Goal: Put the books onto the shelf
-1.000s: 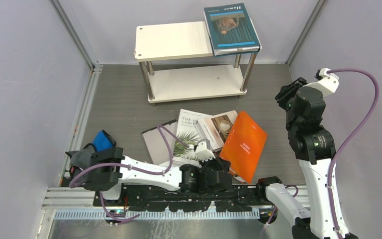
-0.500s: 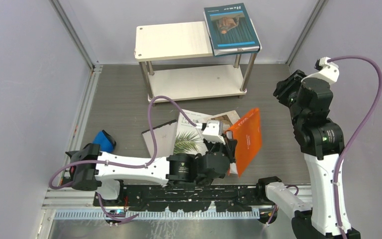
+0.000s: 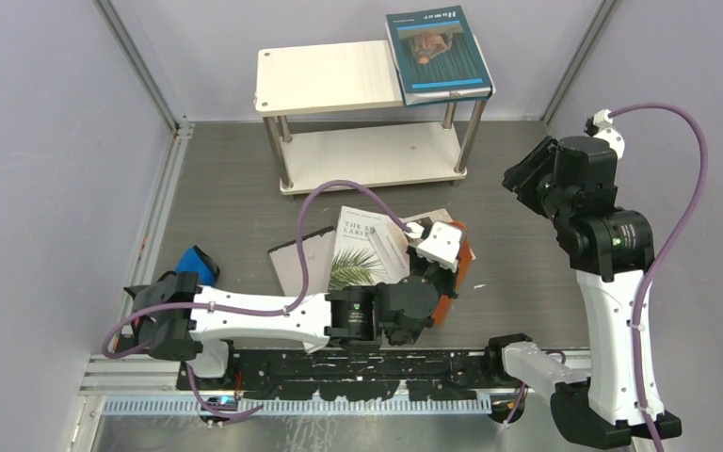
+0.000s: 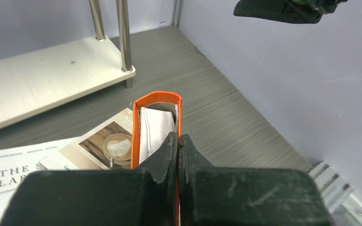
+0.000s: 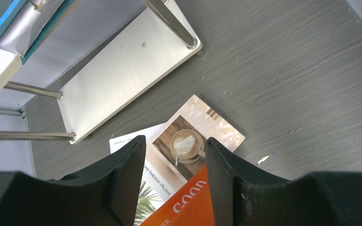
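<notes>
My left gripper [image 3: 444, 266] [image 4: 179, 141] is shut on one cover of the orange book [image 3: 467, 254] [image 4: 156, 99], which stands on edge, slightly splayed, above the floor pile. The beige cup book [image 3: 397, 241] [image 4: 111, 144], the white palm-leaf book [image 3: 356, 252] and the grey book [image 3: 294, 267] lie flat there. A teal book [image 3: 438, 52] rests on the right end of the shelf's [image 3: 329, 77] top board. My right gripper [image 3: 527, 179] [image 5: 175, 141] hangs open in the air right of the shelf, looking down on the orange book [image 5: 193, 207] and the cup book [image 5: 217, 127].
A small blue object [image 3: 193, 266] lies at the left by the left arm's base. The shelf's lower board [image 3: 372, 155] [image 5: 122, 70] is bare. Grey walls close in on the left, back and right. A purple cable [image 3: 339, 193] loops over the pile.
The left gripper has lifted the orange book from lying flat to standing on edge and carried it up and to the right. The right arm has shifted left and its jaws have opened wider.
</notes>
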Robot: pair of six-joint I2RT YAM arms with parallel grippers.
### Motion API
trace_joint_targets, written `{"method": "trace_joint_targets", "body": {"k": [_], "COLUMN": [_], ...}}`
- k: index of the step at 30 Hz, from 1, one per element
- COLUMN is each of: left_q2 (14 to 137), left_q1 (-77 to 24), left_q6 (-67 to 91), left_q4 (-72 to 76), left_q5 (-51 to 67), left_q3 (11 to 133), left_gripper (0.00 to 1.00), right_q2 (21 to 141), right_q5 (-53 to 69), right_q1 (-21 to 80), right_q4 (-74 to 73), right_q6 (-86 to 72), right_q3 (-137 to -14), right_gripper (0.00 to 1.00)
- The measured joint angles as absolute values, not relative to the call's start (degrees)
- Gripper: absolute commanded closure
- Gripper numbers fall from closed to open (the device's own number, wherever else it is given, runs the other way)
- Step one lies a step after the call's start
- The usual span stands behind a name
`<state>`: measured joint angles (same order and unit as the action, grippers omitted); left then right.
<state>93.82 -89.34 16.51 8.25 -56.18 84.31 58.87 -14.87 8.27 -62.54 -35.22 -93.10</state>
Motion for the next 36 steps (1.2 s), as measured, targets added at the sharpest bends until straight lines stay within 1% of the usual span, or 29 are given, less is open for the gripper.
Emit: {"method": "trace_joint_targets", "body": {"k": [5,12,21,36], "left_q2": [96.2,96.47,96.55,99.35], "left_q1": [-89.34,-89.32,-88.86,-88.36], "left_q6": [8.21,2.7,1.69,4.34], "left_q4": [11.29,13.52,12.16,10.9], "left_q5": [-55.81,-54.5,-52.1,-49.41], "left_q3": [84.29,84.16,84.16,85.56], "left_gripper": [1.0,1.0,1.0,1.0], "right_q2": [57.17,51.99,49.76,45.28], "right_q5": [-12.01,-7.53,-3.27,4.8], "right_q1": [8.29,8.32,8.29,8.29], "right_q4": [-66.11,-69.28,-72.44,-76.55], "right_q6": [-39.86,-43.64,-44.99,-45.01], "right_q3": [-92.62,-85.69,-85.36,-87.15], "right_gripper": [0.45,0.45,0.45,0.46]}}
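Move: My left hand already holds the orange book by its top edge; its middle hangs about 14 cm below that hand, 2 cm ahead and 3 cm right. My empty right gripper waits roughly 12 cm ahead, 13 cm right and 3 cm above the left; from it the book's middle is some 10 cm back, 10 cm left and 17 cm down. From my left hand, the coffee book lies 9 cm ahead, 4 cm left, and the palm book 7 cm ahead, 15 cm left, both about 33 cm down. I bring my right hand, fingers still about half open, back some 10 cm and about 5 cm left, sinking a few centimetres early on, towards the top of the orange book beside my left fingers, rolling its left side up and swinging slightly counter-clockwise. My left hand keeps its pinch and eases about 3 cm right and 3 cm down to meet it, also rolling its left side up some 10 degrees. ##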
